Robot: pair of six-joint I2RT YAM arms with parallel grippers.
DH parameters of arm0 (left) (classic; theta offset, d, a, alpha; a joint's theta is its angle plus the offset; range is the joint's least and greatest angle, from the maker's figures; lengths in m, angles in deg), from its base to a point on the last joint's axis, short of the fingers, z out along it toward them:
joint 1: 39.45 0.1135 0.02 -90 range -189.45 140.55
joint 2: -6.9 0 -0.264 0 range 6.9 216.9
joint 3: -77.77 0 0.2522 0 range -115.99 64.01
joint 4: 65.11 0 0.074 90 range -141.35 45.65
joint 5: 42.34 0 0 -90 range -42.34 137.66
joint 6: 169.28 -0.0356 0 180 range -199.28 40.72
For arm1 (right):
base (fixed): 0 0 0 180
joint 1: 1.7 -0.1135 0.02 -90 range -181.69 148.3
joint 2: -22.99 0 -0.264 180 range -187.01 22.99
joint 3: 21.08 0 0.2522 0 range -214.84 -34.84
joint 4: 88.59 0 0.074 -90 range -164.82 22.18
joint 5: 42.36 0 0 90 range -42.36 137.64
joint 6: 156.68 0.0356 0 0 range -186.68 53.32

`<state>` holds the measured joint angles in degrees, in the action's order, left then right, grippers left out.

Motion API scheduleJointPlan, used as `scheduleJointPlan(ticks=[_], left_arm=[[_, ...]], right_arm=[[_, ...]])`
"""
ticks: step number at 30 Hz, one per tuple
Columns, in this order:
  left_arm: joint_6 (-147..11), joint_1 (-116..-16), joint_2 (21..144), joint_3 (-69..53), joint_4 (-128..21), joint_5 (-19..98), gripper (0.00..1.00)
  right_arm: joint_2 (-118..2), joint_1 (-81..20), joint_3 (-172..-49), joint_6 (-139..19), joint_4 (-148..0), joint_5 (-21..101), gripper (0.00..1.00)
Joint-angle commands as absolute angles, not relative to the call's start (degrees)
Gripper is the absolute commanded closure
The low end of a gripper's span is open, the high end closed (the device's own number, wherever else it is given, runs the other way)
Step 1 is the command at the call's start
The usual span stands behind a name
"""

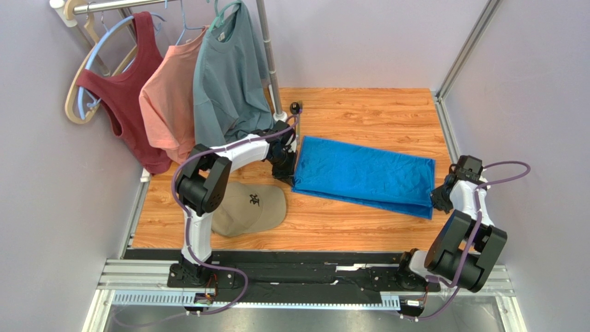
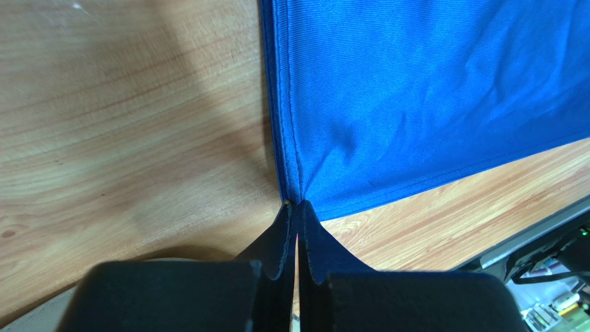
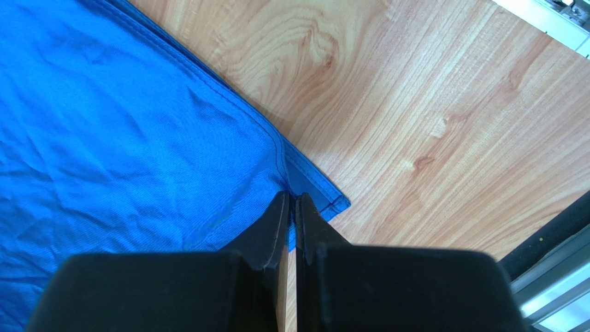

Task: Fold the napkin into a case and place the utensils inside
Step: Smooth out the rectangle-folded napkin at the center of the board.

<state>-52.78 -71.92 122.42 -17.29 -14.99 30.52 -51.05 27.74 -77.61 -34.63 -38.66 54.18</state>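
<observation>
The blue napkin (image 1: 363, 174) lies folded into a long flat band across the wooden table. My left gripper (image 1: 287, 169) is shut on its left end, and in the left wrist view the fingertips (image 2: 285, 221) pinch the hemmed edge of the cloth (image 2: 429, 90). My right gripper (image 1: 437, 197) is shut on the near right corner, with blue cloth (image 3: 138, 138) showing between its closed fingers (image 3: 277, 221). Of the utensils, a slender piece with a black bowl, the spoon (image 1: 296, 108), lies just behind the left arm.
A tan cap (image 1: 246, 207) lies near the left arm's base. Three shirts (image 1: 225, 76) hang from a rack at the back left, and its pole (image 1: 271, 69) stands close behind the left gripper. Walls close in both sides of the table (image 1: 360, 111).
</observation>
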Motion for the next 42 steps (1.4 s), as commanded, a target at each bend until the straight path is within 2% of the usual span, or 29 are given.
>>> scheduleJointPlan(ticks=[1,22,24,25,27,30,33,36,41,42], left_arm=[[-52.6,-71.5,122.3,-17.3,-15.6,30.3,1.0],[-53.5,-71.5,123.5,-16.2,-14.3,29.6,1.0],[-53.6,-71.5,122.9,-15.7,-14.2,29.6,0.98],[-53.6,-71.5,122.2,-15.5,-14.2,29.8,0.94],[-54.3,-71.5,121.4,-15.4,-14.1,30.3,0.87],[-55.3,-71.5,119.3,-15.6,-13.4,31.6,0.7],[-56.0,-71.6,117.1,-15.9,-12.9,32.8,0.64],[-56.3,-71.9,115.4,-16.1,-12.6,33.2,0.62],[-55.5,-74.5,113.7,-16.1,-14.3,31.1,0.61],[-54.5,-74.7,113.8,-16.0,-15.2,29.0,0.64]], right_arm=[[-53.6,27.8,-79.3,-35.0,-40.7,55.3,0.98],[-55.9,27.8,-75.7,-34.8,-42.0,58.4,0.94],[-56.3,27.8,-76.0,-34.9,-41.9,58.4,0.92],[-56.3,27.8,-76.0,-34.8,-41.9,58.1,0.92],[-56.3,27.8,-76.1,-35.0,-42.1,57.6,0.88],[-56.5,27.8,-76.2,-35.5,-42.2,56.9,0.83],[-56.5,27.8,-76.1,-35.5,-42.3,56.4,0.75],[-56.2,27.8,-76.5,-36.0,-42.5,55.3,0.73],[-54.9,27.7,-78.4,-37.0,-40.1,54.7,0.55],[-53.8,27.7,-79.1,-37.1,-39.3,54.8,0.54]])
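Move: The left hand already pinches the napkin's near-left corner just above the board; the spoon and fork lie about 19 cm ahead, roughly in line with it, and the cap some 14 cm to its left and 9 cm back. The right hand still pinches the upper layer near its near-right corner; the bare corner of the lower layer lies about 3 cm back, level sideways, and 3 cm below. The right lowers its pinched corner about 3 cm onto the lower layer, opens; the left opens, lifts off. ##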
